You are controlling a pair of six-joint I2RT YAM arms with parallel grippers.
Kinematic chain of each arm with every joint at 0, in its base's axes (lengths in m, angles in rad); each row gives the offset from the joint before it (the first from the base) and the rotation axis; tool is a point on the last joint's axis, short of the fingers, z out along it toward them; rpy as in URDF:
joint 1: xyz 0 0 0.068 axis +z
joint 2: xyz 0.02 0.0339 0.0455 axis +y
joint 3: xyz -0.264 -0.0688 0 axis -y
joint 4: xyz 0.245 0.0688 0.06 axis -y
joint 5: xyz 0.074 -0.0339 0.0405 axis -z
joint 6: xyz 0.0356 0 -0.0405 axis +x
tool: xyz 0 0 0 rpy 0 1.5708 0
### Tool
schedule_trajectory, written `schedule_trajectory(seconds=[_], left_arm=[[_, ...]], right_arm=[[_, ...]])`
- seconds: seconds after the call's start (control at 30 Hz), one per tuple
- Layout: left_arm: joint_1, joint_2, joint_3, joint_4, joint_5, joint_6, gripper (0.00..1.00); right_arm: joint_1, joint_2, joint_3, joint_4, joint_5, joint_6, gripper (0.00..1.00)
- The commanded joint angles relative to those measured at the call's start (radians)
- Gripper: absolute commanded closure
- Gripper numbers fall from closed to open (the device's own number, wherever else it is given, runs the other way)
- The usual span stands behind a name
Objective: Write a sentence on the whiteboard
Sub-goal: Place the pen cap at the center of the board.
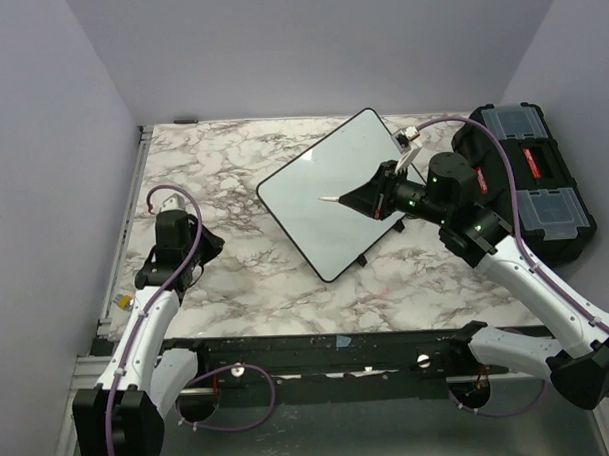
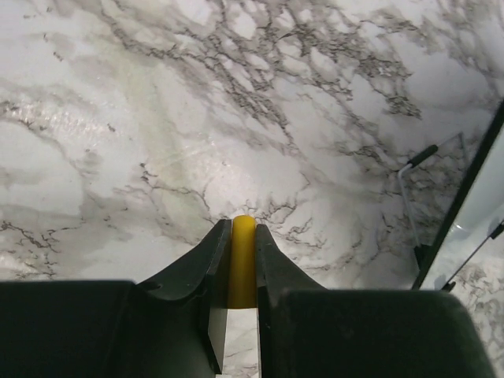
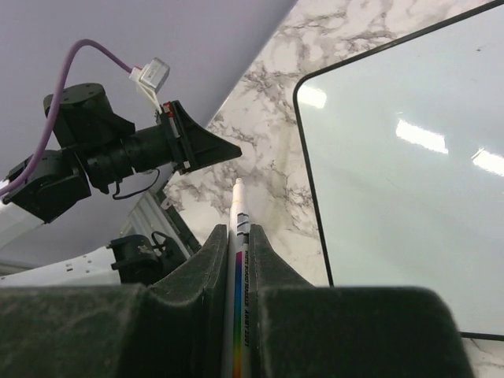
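Observation:
The whiteboard [image 1: 314,223] lies turned at an angle on the marble table, its face plain white; the sentence is not in view. My right gripper [image 1: 360,199] is shut on a white marker [image 1: 330,199] with a rainbow stripe, and the marker's tip hangs over the middle of the board. In the right wrist view the marker [image 3: 239,216] sticks out between the fingers of the right gripper [image 3: 239,233], beside the board's [image 3: 409,173] black rim. At the table's left, my left gripper [image 1: 207,243] is shut on a short yellow cap [image 2: 242,260], low over bare marble.
A black toolbox [image 1: 538,180] with clear lids stands at the table's right edge, behind my right arm. The board's [image 2: 482,206] corner and a wire foot [image 2: 416,161] appear at the right of the left wrist view. A metal rail [image 1: 134,209] runs along the table's left side.

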Motion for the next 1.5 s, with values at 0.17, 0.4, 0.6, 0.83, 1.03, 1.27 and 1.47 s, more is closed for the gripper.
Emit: schedule_trajectory(seconds=[0.17, 0.4, 0.6, 0.83, 1.03, 1.27, 1.47], left_arm=[[0.006, 0.077, -0.076, 0.081, -0.126, -0.079, 1.00], [0.006, 0.161, -0.108, 0.144, -0.132, -0.073, 1.00], [0.006, 0.188, -0.116, 0.155, -0.134, -0.054, 0.97], [0.007, 0.203, -0.119, 0.154, -0.140, -0.050, 0.91], [0.008, 0.183, -0.128, 0.158, -0.133, -0.039, 0.76], [0.008, 0.130, -0.131, 0.154, -0.131, -0.011, 0.53], [0.008, 0.059, -0.096, 0.109, -0.159, 0.051, 0.44]], right_arm=[[-0.003, 0.006, 0.001, -0.048, 0.075, -0.057, 0.99], [-0.003, -0.003, -0.009, -0.059, 0.097, -0.068, 0.99], [-0.003, 0.001, -0.022, -0.059, 0.107, -0.072, 0.99], [-0.003, 0.015, -0.022, -0.050, 0.111, -0.074, 0.99], [-0.003, 0.014, -0.034, -0.049, 0.113, -0.075, 0.99], [-0.004, 0.013, -0.039, -0.049, 0.117, -0.079, 0.99], [-0.003, 0.009, -0.044, -0.048, 0.121, -0.083, 0.99]])
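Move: The left hand already holds the yellow pen cap; the bare patch of marble it is taken to lies almost straight under it, about 8 cm down, 1 cm ahead and 2 cm to the left. The whiteboard's middle is some 31 cm to this hand's right, 13 cm ahead and a little lower. From the right hand, gripping the pen, that patch is roughly 35 cm left, 2 cm ahead and 27 cm below, the whiteboard's middle about 13 cm ahead, 3 cm left and 20 cm below. The left hand sinks about 7.5 cm towards the bare tabletop left of the whiteboard, drifting some 2 cm left and tipping its fingers about 10 degrees farther down, pauses low there, then opens to roughly half to let go of the yellow cap and starts back up by some 1.5 cm. Meanwhile the right hand keeps its grip on the pen and eases down about 3 cm, slightly forward and to the right, its fingers staying closed. ##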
